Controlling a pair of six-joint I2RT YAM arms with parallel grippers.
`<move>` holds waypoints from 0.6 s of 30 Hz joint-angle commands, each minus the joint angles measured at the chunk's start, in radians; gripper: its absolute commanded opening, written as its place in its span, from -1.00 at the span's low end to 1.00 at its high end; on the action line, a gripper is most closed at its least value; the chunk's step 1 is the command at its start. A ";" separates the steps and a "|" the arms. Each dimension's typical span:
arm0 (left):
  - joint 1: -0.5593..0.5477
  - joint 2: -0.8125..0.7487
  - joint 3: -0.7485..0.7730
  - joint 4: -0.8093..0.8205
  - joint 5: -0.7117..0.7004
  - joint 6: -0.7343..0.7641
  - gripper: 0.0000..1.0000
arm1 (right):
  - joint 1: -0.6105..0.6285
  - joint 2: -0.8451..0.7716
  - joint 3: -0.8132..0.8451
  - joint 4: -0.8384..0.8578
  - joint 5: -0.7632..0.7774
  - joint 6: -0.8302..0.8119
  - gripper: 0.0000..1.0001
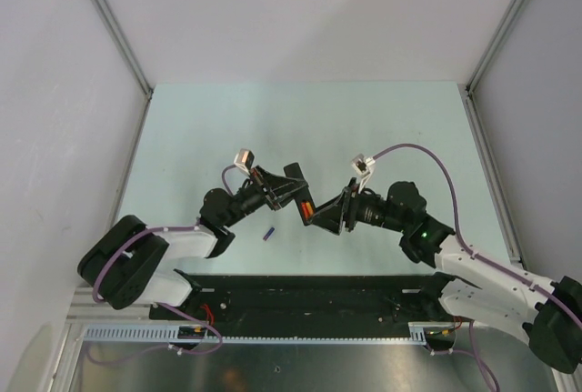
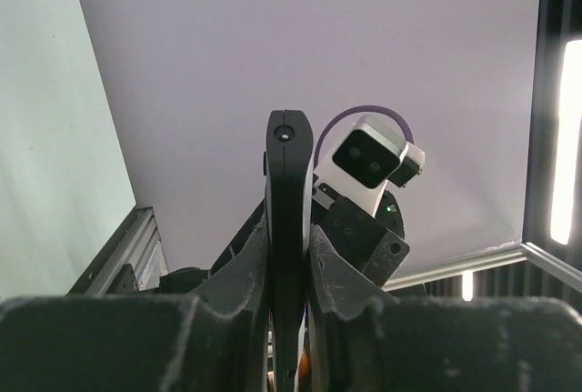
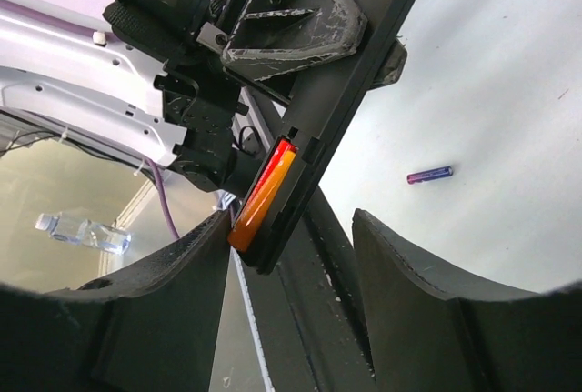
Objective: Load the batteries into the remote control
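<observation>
My left gripper is shut on the remote control, a slim black bar held above the table. In the left wrist view the remote control stands edge-on, clamped between the left gripper fingers. A red and an orange battery lie side by side in the recess near the lower end of the remote control; in the top view the batteries show as a red and orange spot. My right gripper is open, its fingers either side of that end. The left finger sits close to the batteries' tips.
A small purple-blue cylinder lies on the pale green table, seen from above as a blue cylinder near the left arm. Grey walls and aluminium rails enclose the table. A black base plate runs along the near edge.
</observation>
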 commanded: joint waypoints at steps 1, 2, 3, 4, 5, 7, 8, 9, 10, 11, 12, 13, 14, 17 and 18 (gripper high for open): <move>-0.026 -0.044 0.011 0.280 0.042 -0.002 -1.00 | -0.028 0.022 -0.001 0.050 0.023 0.032 0.18; -0.026 -0.046 0.011 0.280 0.042 0.000 -1.00 | -0.029 0.026 0.001 0.051 0.020 0.038 0.15; -0.026 -0.046 0.011 0.280 0.042 0.000 -0.99 | -0.035 0.026 0.001 0.054 0.017 0.041 0.14; -0.026 -0.047 0.011 0.280 0.045 0.000 -1.00 | -0.037 0.032 0.001 0.056 0.015 0.048 0.13; -0.026 -0.047 0.009 0.280 0.043 0.001 -1.00 | -0.038 0.033 -0.001 0.057 0.006 0.057 0.11; -0.026 -0.052 0.011 0.280 0.045 0.004 -1.00 | -0.044 0.042 0.001 0.068 -0.001 0.068 0.07; -0.026 -0.050 0.011 0.280 0.045 0.006 -1.00 | -0.047 0.043 -0.001 0.074 -0.009 0.080 0.06; -0.026 -0.052 0.011 0.280 0.048 0.006 -1.00 | -0.051 0.051 -0.001 0.079 -0.014 0.087 0.04; -0.027 -0.054 0.012 0.280 0.049 0.010 -1.00 | -0.055 0.054 0.001 0.085 -0.020 0.091 0.00; -0.027 -0.052 0.012 0.280 0.049 0.012 -1.00 | -0.058 0.059 -0.001 0.096 -0.032 0.115 -0.02; -0.027 -0.052 0.011 0.280 0.051 0.013 -1.00 | -0.061 0.068 -0.001 0.103 -0.040 0.123 -0.04; -0.027 -0.052 0.011 0.280 0.049 0.016 -1.00 | -0.063 0.074 0.001 0.110 -0.044 0.132 -0.09; -0.027 -0.054 0.009 0.280 0.051 0.018 -1.00 | -0.064 0.075 -0.001 0.117 -0.052 0.141 -0.11; -0.027 -0.054 0.008 0.280 0.051 0.021 -1.00 | -0.067 0.091 0.004 0.122 -0.067 0.172 -0.21; -0.027 -0.055 0.008 0.280 0.051 0.023 -1.00 | -0.067 0.094 0.005 0.120 -0.067 0.189 -0.24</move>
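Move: The two batteries already in the remote's slot lie right at the right hand's still-open fingers, about 1 cm ahead and 2 cm to the left, practically level. The held remote's middle is some 5 cm ahead and 4 cm left of that hand; a loose blue battery is on the table roughly 2 cm ahead, 13 cm left and 20 cm below. From the left hand, the loaded batteries lie about 5 cm back and 2 cm left, just below. With one finger over the batteries' outer ends and the other on the remote's back side, the right hand closes its fingers around the remote's loaded end, losing about a third of their gap, while staying nearly in place. It rolls some 10 degrees, its upper side leaning forward, and creeps barely half a centimetre left. The left hand keeps the remote clamped and still. ##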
